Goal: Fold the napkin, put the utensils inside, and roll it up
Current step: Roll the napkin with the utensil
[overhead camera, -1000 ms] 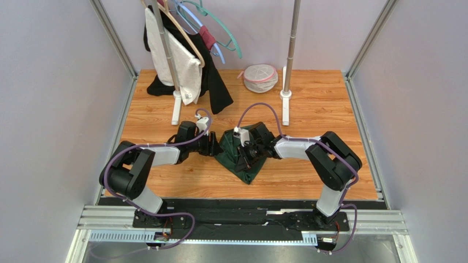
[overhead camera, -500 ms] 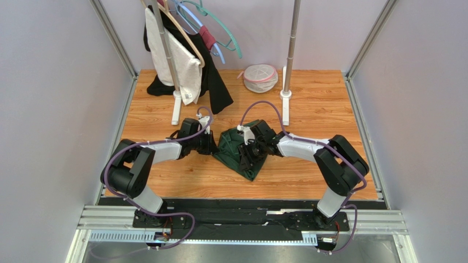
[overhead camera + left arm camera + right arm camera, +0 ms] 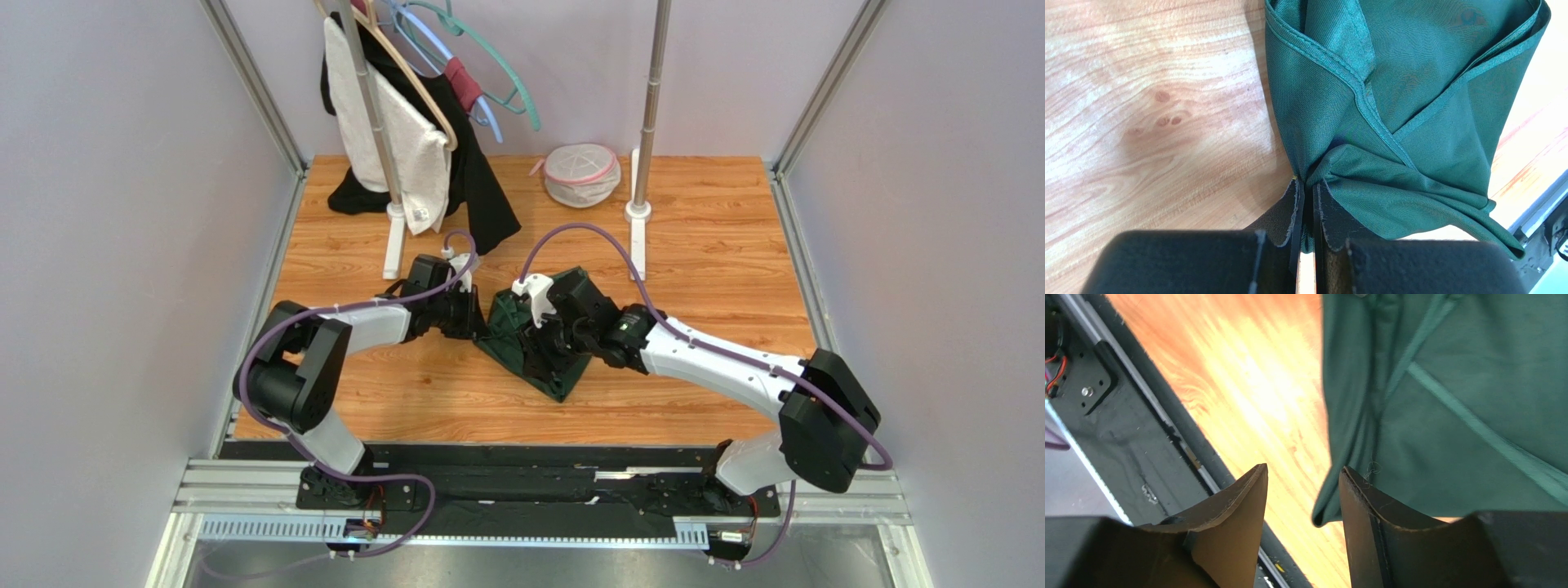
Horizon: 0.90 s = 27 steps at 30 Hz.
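The dark green napkin (image 3: 555, 368) lies bunched on the wooden table (image 3: 724, 245) between both arms. In the left wrist view its folds and hemmed edges (image 3: 1389, 92) spread away from my left gripper (image 3: 1307, 185), which is shut on a gathered bit of its left edge. My right gripper (image 3: 1303, 478) hovers over the napkin (image 3: 1475, 416) near its front corner. It is open, and only a cloth corner hangs beside one finger (image 3: 1364, 502). From above, the left gripper (image 3: 478, 321) and right gripper (image 3: 541, 347) sit close together. The utensils are out of view.
A clothes rack (image 3: 405, 135) with hanging garments and hangers stands at the back left, and a second pole base (image 3: 637, 208) at the back middle. A pink-and-white mesh bag (image 3: 580, 174) lies just left of it. A black rail (image 3: 540, 459) borders the near edge.
The left gripper has closed on the napkin's left edge. The right gripper has opened and let go of the cloth, and its arm has stretched out, elbow swinging right.
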{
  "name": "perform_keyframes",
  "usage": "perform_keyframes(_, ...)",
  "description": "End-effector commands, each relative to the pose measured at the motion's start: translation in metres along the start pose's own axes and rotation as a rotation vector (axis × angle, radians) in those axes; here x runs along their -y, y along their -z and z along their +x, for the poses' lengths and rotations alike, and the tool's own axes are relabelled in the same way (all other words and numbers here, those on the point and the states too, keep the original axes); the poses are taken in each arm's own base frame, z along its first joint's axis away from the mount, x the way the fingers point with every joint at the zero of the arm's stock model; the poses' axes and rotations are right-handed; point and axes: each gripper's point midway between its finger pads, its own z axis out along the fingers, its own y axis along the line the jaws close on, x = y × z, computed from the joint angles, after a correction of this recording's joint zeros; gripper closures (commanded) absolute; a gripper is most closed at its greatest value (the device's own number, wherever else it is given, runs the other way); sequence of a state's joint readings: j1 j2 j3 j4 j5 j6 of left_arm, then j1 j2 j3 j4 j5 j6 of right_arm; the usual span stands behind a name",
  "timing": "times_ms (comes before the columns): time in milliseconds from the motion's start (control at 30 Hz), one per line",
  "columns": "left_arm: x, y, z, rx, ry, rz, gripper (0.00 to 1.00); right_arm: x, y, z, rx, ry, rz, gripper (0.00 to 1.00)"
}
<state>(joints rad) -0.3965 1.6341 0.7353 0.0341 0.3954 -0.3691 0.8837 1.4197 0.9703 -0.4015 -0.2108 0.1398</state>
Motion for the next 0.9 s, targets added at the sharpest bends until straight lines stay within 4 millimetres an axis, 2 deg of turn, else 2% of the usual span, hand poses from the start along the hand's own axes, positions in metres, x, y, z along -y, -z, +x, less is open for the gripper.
perform_keyframes(0, -0.013, -0.003, 0.017, -0.072, 0.016, -0.047, 1.0, -0.023, -0.009, 0.007, -0.014, -0.022, -0.086, 0.5)
perform_keyframes(100, -0.014, -0.003, 0.018, -0.077, 0.016, -0.051, 1.0, -0.034, -0.018, 0.03, -0.079, -0.059, -0.132, 0.51)
perform_keyframes(200, -0.015, -0.003, 0.019, -0.079, 0.016, -0.052, 1.0, -0.029, -0.023, 0.043, -0.106, -0.086, -0.109, 0.52)
perform_keyframes(367, -0.016, -0.003, 0.018, -0.081, 0.009, -0.055, 1.0, -0.029, -0.024, 0.052, -0.151, -0.091, -0.115, 0.52)
perform_keyframes(500, -0.016, -0.002, 0.016, -0.078, 0.008, -0.058, 1.0, -0.01, -0.031, 0.063, -0.203, -0.088, -0.015, 0.53)
perform_keyframes(600, -0.016, -0.001, 0.016, -0.078, 0.002, -0.059, 1.0, 0.002, -0.029, 0.064, -0.205, -0.091, 0.04, 0.53)
perform_keyframes(700, -0.018, -0.001, 0.016, -0.078, -0.001, -0.066, 1.0, 0.01, -0.024, 0.06, -0.192, -0.098, 0.068, 0.53)
perform_keyframes(867, -0.018, -0.002, 0.016, -0.082, -0.006, -0.059, 1.0, 0.021, -0.025, 0.067, -0.204, -0.115, 0.088, 0.53)
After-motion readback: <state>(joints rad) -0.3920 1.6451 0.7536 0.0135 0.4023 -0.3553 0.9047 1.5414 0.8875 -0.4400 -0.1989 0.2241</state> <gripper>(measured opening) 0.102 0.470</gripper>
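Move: The napkin's near corner, next to be gripped, lies about 4 cm back, 4 cm to the right of and 10 cm below the half-open right hand. The end already pinched by the left hand is some 7 cm ahead and 7 cm left of the right hand, 10 cm lower; the far corner is about 17 cm ahead, 7 cm right. From the left hand, the near corner lies roughly 11 cm back and 11 cm right, just below. Half-open, the right hand sinks about 7 cm, back then right towards the near corner; left keeps pinching. ##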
